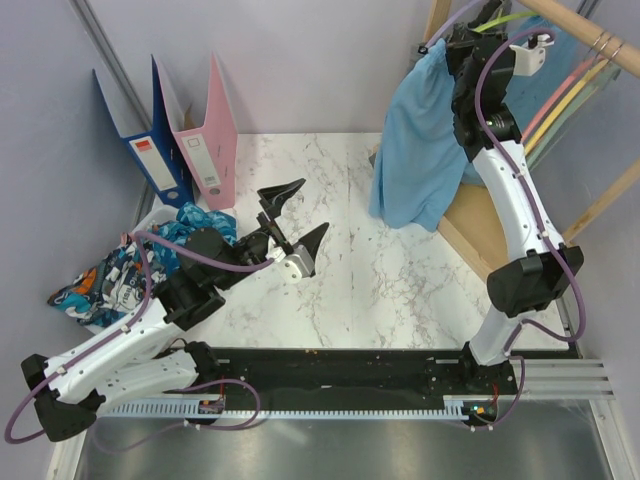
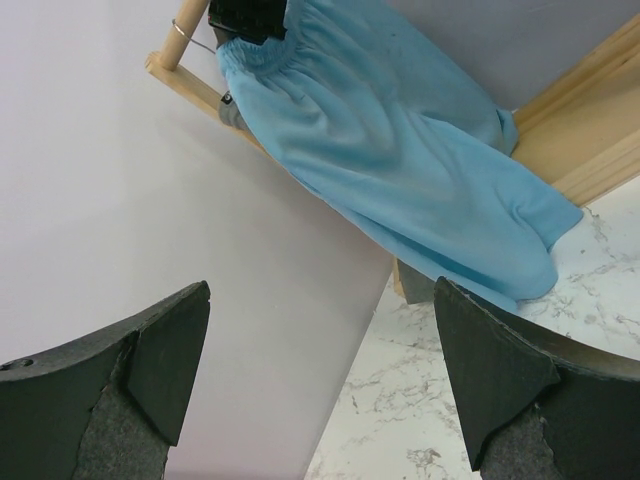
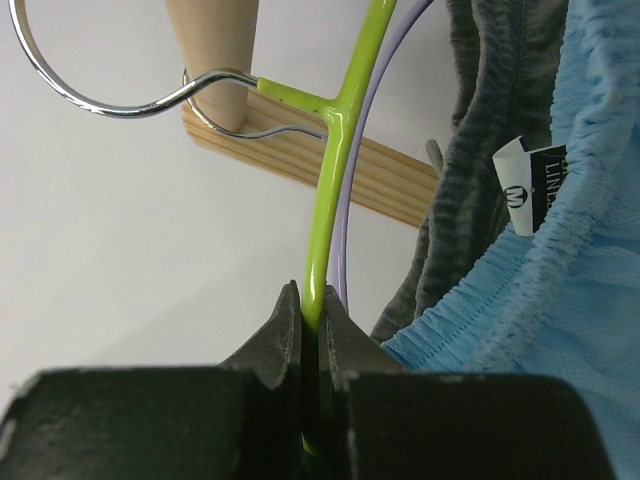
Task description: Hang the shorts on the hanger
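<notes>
The light blue shorts [image 1: 415, 150] hang from the top right of the wooden rack, reaching down to the table; they also show in the left wrist view [image 2: 400, 150] and the right wrist view [image 3: 560, 330]. My right gripper [image 3: 312, 310] is shut on the lime green hanger [image 3: 335, 170], whose metal hook [image 3: 100, 95] is over the wooden rail [image 3: 215, 60]. In the top view the right gripper [image 1: 470, 45] is raised at the rail, beside the shorts' waistband. My left gripper [image 1: 293, 220] is open and empty above the table's left middle.
A wooden rack [image 1: 590, 40] stands at the right with pink and orange-yellow hangers [image 1: 570, 95]. A grey garment [image 3: 470, 160] hangs beside the shorts. Patterned clothes [image 1: 120, 270] lie at the left. Blue and pink binders [image 1: 185, 140] stand at the back left.
</notes>
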`<state>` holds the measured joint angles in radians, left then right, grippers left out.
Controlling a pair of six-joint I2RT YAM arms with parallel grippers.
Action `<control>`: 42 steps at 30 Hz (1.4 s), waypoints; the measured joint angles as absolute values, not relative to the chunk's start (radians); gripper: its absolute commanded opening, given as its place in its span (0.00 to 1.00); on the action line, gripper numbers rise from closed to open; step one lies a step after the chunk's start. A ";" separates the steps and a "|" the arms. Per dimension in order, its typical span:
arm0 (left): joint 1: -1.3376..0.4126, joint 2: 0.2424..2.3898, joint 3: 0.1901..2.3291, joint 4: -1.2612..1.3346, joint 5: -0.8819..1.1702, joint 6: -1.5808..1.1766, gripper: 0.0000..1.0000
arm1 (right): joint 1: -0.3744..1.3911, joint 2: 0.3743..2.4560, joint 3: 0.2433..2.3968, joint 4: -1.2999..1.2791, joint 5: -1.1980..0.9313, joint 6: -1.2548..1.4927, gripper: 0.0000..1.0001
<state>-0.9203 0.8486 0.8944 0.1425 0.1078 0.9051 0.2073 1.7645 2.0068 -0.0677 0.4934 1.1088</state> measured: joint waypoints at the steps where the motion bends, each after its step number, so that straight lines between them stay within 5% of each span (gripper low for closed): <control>1: -0.920 0.849 0.894 0.142 0.107 0.905 0.99 | 0.207 1.774 2.016 -0.068 0.492 1.113 0.00; 10: -0.914 0.848 0.892 0.128 0.107 0.905 0.99 | 0.188 1.855 2.085 -0.068 0.484 1.150 0.05; 11: -0.911 0.848 0.892 0.126 0.107 0.905 0.99 | 0.186 1.862 2.085 -0.068 0.483 1.151 0.12; 17: -0.891 0.848 0.892 0.125 0.107 0.901 0.99 | 0.177 1.871 2.084 -0.036 0.458 1.150 0.97; 42: -0.719 0.845 0.849 0.117 0.106 0.720 0.99 | 0.265 1.394 1.649 -0.023 0.285 0.833 0.98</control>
<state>-0.7193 0.8448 0.8486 0.1169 0.1059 0.7204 0.2649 1.3941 1.6493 -0.0227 0.2848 0.8326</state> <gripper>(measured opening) 0.991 0.982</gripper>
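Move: The wooden rail for the green hanger's hook lies about 5 cm ahead of the right hand, 9 cm to its right and 10 cm above; the hand still pinches that hanger, with the blue shorts on it. Some 7 cm ahead of this hand, 3 cm right and 2 cm up is the lilac hanger; the pink hanger is about 8 cm back, 20 cm right and level. From the left hand the same rail spot is roughly 37 cm ahead, 37 right and 20 above. The green hanger with the blue shorts is carried about 3.5 cm forward and a little down by the right hand, to seat its hook on the rail. The right fingers then open wide, let go, and that hand backs away nearly 14 cm, rising at first and finally veering left as its left side rolls down. The open left hand drifts forward, left and down, turning about 15 degrees. ##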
